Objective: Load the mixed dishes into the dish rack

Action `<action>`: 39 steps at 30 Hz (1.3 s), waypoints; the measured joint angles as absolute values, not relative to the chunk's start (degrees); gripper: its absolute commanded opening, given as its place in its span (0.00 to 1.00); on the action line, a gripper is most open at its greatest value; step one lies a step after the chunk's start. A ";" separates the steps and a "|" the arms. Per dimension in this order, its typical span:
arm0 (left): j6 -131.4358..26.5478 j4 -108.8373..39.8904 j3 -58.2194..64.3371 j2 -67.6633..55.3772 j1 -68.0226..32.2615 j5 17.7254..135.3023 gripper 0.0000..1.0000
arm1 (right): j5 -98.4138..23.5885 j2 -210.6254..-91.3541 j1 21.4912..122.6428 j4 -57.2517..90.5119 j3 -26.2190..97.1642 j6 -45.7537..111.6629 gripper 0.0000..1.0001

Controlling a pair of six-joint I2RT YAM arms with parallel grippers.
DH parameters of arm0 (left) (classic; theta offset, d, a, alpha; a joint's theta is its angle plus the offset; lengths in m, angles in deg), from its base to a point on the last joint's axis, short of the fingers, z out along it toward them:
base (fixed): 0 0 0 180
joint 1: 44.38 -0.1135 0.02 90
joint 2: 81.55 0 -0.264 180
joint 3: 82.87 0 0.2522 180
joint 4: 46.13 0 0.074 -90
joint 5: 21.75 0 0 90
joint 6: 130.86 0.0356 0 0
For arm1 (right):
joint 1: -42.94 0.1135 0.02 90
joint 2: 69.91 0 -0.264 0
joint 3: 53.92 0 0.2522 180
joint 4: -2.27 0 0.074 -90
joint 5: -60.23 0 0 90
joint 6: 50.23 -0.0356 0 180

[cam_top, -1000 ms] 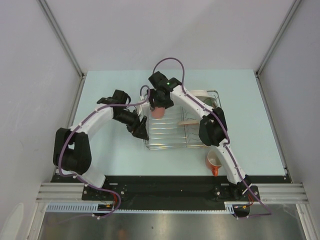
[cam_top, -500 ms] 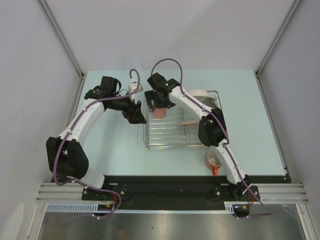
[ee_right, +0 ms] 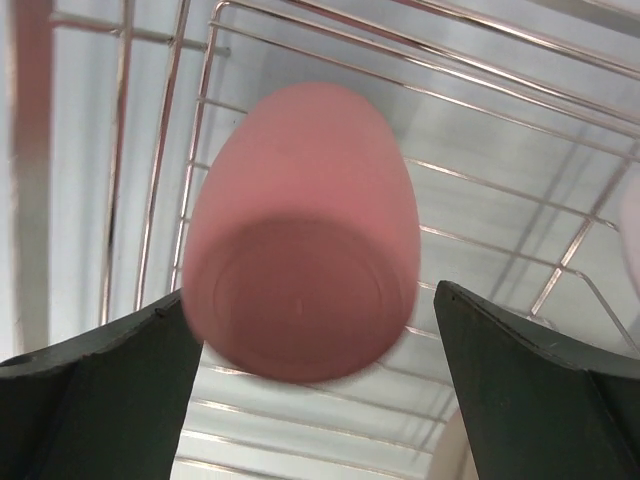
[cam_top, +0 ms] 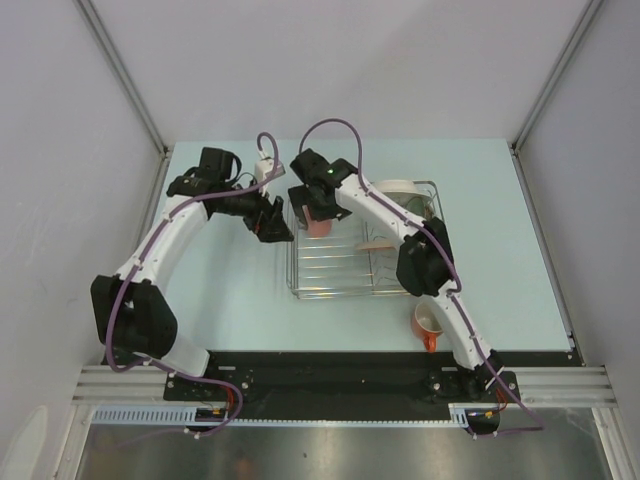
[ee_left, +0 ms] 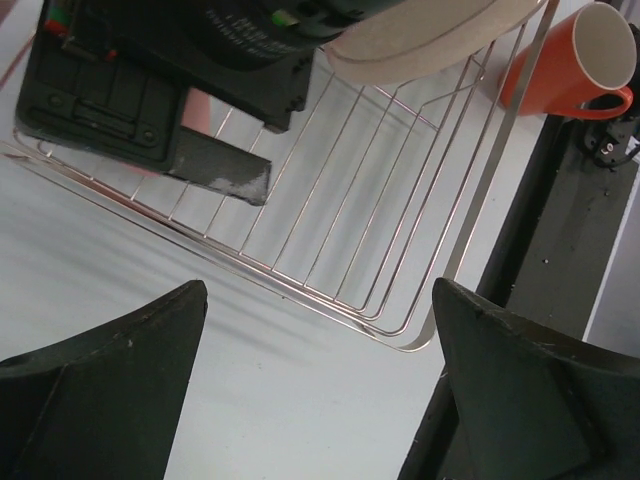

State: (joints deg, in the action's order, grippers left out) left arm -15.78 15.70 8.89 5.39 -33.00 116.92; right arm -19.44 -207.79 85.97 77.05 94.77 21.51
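The pink cup [cam_top: 318,228] sits base up in the far left corner of the silver wire dish rack [cam_top: 340,280]. In the right wrist view the cup [ee_right: 300,240] lies between the fingers of my right gripper [ee_right: 312,290]; the jaws stand wide with a gap at the right finger. My right gripper [cam_top: 318,205] hangs just above it. A cream plate [cam_top: 378,243] stands on edge in the rack. My left gripper [cam_top: 272,222] is open and empty over the table, left of the rack [ee_left: 330,250]. The orange mug [cam_top: 428,322] stands in front of the rack.
A white dish [cam_top: 400,188] rests at the rack's far right end. The orange mug [ee_left: 575,55] and the cream plate's underside [ee_left: 430,40] show in the left wrist view. The right arm crosses over the rack's right side. Grey walls enclose the table.
My left arm has drawn back from the rack's left side toward the far left of the table. My right gripper has stayed over the pink cup, shifting only slightly.
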 measured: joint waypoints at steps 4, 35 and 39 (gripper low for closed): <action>-15.96 15.86 11.49 5.39 -33.00 115.76 1.00 | -19.05 -202.79 86.14 78.69 94.09 21.42 1.00; -9.40 26.41 36.84 24.99 23.65 80.63 1.00 | 0.53 -113.37 62.67 73.44 33.09 0.35 1.00; -8.88 24.60 40.47 28.25 26.34 79.35 0.99 | 4.16 -107.23 62.67 75.72 32.70 -1.46 1.00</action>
State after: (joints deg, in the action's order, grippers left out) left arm -8.88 24.60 40.47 28.25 26.34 79.35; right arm 4.16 -107.23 62.67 75.72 32.70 -1.46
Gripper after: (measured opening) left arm 0.994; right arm 0.995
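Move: The mug stands about 36 cm to the left hand's right, 15 cm nearer the base and 16 cm lower. Between them, the rack's middle is some 21 cm to that hand's right and 3 cm ahead, 16 cm down; the pink cup is roughly 9 cm right, 9 cm ahead and 15 cm below. From the right hand that cup is 2 cm left, straight below by about 4 cm; the mug lies 25 cm back, 23 cm right and 5 cm lower. Rising about 6 cm first, the left hand then swings right and back over the near part of the rack and sinks towards the mug, roughly 30 cm overall, turning clockwise. The right hand, already open, lifts clear of the pink cup and sweeps back and well to the right past the rack, tipping its fingers up and turning clockwise. Both grippers stay wide open. ##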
